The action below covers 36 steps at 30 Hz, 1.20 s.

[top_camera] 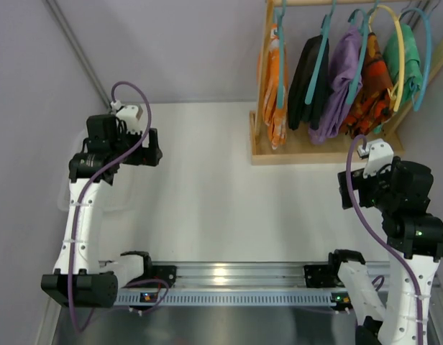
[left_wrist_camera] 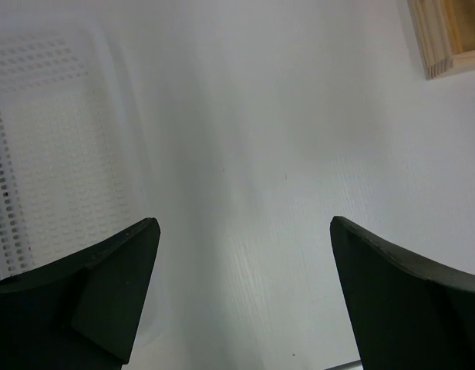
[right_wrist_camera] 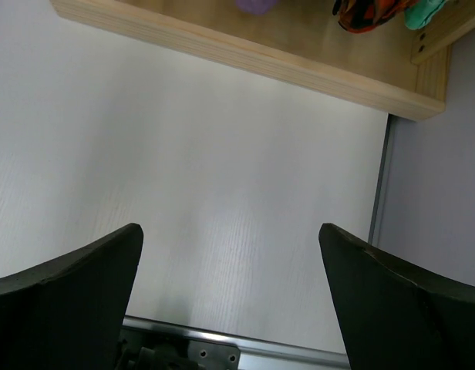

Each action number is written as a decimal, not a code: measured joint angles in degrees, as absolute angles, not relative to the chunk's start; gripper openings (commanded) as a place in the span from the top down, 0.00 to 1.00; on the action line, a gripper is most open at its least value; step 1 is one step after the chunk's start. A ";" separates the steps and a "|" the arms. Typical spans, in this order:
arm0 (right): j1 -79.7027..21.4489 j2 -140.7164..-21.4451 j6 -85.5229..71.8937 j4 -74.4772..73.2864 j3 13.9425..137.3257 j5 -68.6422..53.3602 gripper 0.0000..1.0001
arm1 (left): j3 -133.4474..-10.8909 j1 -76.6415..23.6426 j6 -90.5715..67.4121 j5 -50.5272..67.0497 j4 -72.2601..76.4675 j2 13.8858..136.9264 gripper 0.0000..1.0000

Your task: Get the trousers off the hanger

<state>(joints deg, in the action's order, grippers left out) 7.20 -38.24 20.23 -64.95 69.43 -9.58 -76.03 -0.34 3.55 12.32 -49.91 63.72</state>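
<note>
Several garments hang on teal and yellow hangers from a wooden rack (top_camera: 322, 147) at the back right: orange (top_camera: 275, 93), black (top_camera: 306, 79), purple (top_camera: 339, 79), patterned orange (top_camera: 371, 90) and green (top_camera: 403, 57). I cannot tell which are the trousers. My left gripper (top_camera: 151, 147) is open and empty over the white table, far left of the rack; its wrist view (left_wrist_camera: 245, 223) shows only bare table between the jaws. My right gripper (top_camera: 345, 188) is open and empty just in front of the rack base (right_wrist_camera: 245, 50), with garment hems (right_wrist_camera: 368, 11) at that view's top edge.
A white perforated basket (left_wrist_camera: 45, 154) sits on the table under the left arm. The rack's base corner (left_wrist_camera: 446, 38) shows in the left wrist view. A metal rail (top_camera: 229, 277) runs along the near edge. A grey wall (right_wrist_camera: 438, 193) borders the table on the right.
</note>
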 measured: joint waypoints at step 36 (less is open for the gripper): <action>18.26 -45.98 10.59 -67.72 87.55 -22.04 0.01 | -114.02 -32.01 -46.83 30.44 3.97 102.63 0.27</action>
<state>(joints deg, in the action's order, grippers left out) 18.26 -45.98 10.59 -67.72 87.55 -22.04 -114.02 -32.01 -46.83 30.44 3.97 102.63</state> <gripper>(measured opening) 0.993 0.779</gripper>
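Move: Across the table to the left hand's right hang the orange trousers, their middle some 41 cm right, 17 cm ahead and about 4 cm higher. The blue hanger carrying them is in line with them but roughly 18 cm above their middle; the rack's left post is about 4 cm to their left, and the black trousers hang about 10 cm to their right. From the right hand the orange trousers lie about 29 cm ahead, 24 cm left and 3 cm up. Rising forward first, then sweeping right, the empty left hand travels about 33 cm right, 23 cm up and 8 cm forward towards the leftmost blue hanger with the orange trousers, dipping slightly at the end. The wrist rolls and swings until the fingers point right, forward and a little up; their wide gap narrows by about a fifth. The right hand rises some 8 cm, still open. ##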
